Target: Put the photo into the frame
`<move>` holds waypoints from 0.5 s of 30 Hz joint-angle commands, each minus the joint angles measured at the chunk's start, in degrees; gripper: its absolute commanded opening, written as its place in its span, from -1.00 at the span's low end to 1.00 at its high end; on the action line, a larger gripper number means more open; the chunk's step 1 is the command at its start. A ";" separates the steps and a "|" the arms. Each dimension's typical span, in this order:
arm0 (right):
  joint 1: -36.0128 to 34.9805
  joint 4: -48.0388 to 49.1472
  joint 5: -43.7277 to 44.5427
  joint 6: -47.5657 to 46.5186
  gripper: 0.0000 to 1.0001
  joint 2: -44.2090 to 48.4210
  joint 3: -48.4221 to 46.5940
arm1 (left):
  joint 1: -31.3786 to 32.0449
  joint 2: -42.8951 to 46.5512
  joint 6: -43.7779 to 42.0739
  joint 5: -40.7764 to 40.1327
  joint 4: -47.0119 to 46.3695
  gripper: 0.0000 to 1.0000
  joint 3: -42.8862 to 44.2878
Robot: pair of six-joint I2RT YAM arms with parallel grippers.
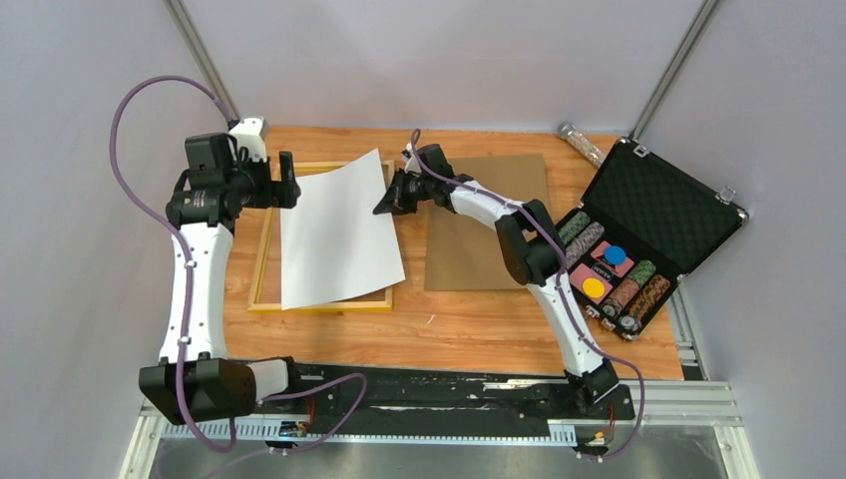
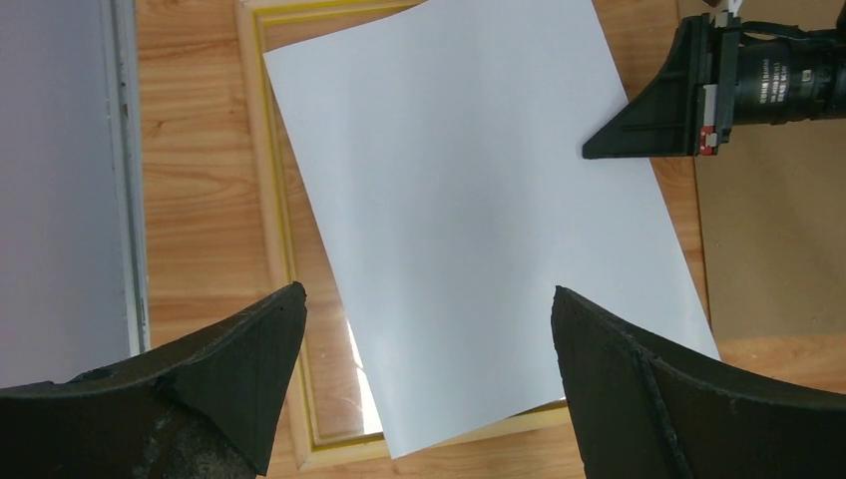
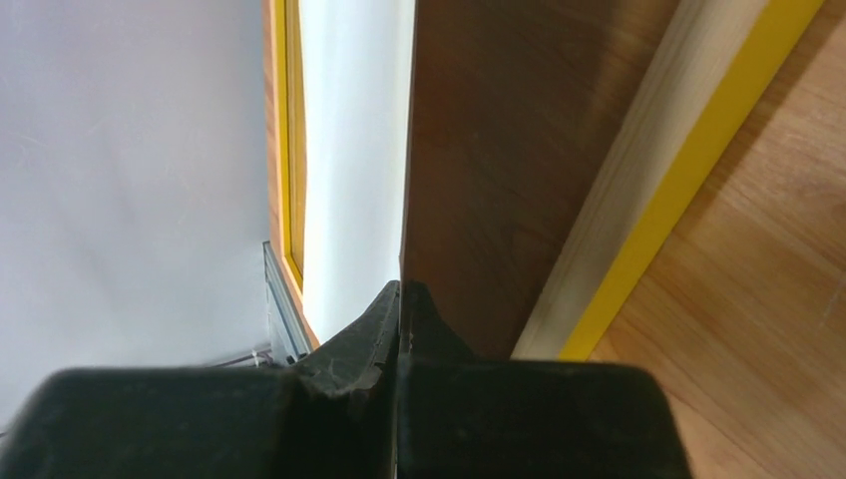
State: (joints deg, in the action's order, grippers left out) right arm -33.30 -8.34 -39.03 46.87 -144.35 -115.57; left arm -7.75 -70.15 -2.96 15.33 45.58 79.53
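Observation:
The photo (image 1: 339, 230) shows only its plain white back and lies slanted over the yellow frame (image 1: 261, 261), its right side lifted. My right gripper (image 1: 385, 203) is shut on the photo's right edge. In the right wrist view the fingertips (image 3: 401, 291) pinch the sheet edge-on, with the white back (image 3: 354, 150) on the left and a yellow frame rail (image 3: 678, 170) on the right. My left gripper (image 1: 289, 182) hangs open above the frame's far left part. The left wrist view has the photo (image 2: 479, 200) below its spread jaws (image 2: 429, 299), the frame (image 2: 274, 220) and the right gripper (image 2: 611, 146). The printed side is hidden.
A brown backing board (image 1: 489, 225) lies flat to the right of the frame, under the right arm. An open black case (image 1: 653, 205) with poker chips stands at the right edge. A small clear jar (image 1: 582, 143) lies at the back right. Grey walls enclose the table.

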 commanded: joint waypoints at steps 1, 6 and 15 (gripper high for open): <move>-0.10 4.62 0.15 4.25 -1.00 -1.73 -3.58 | -0.07 -0.81 -0.63 -4.49 -0.68 1.00 -0.72; -1.06 4.91 0.96 6.01 -1.00 -4.06 -6.98 | -0.29 -5.01 -0.51 -6.48 0.05 1.00 -1.44; -3.03 4.09 0.85 7.15 -1.00 -7.08 -11.50 | -0.70 -9.68 -0.83 -7.86 -0.94 1.00 -3.96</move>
State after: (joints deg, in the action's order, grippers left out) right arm -35.07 -5.67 -38.39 52.27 -151.13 -124.36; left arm -7.99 -79.46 -2.96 8.51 45.60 75.72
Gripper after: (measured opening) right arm 0.003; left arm 0.998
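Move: My left hand hangs open, roughly 25 cm above the photo, whose middle lies about 5 cm ahead and 8 cm to the right. The frame beneath has its middle some 3 cm ahead and 5 cm to the right. My right hand already pinches the photo's right edge: the frame's middle is about 13 cm to its left, 6 cm back and 5 cm lower, and the brown board lies 25 cm to its right, 3 cm back. I keep the photo's right edge pinched in my shut right hand and carry it about 3 cm left across the frame, easing it forward 1 cm. Meanwhile I bring my open left hand down some 8 cm towards the left part of the photo, drifting a little left and tipping its fingers about 15 degrees further down, without reaching the sheet. ##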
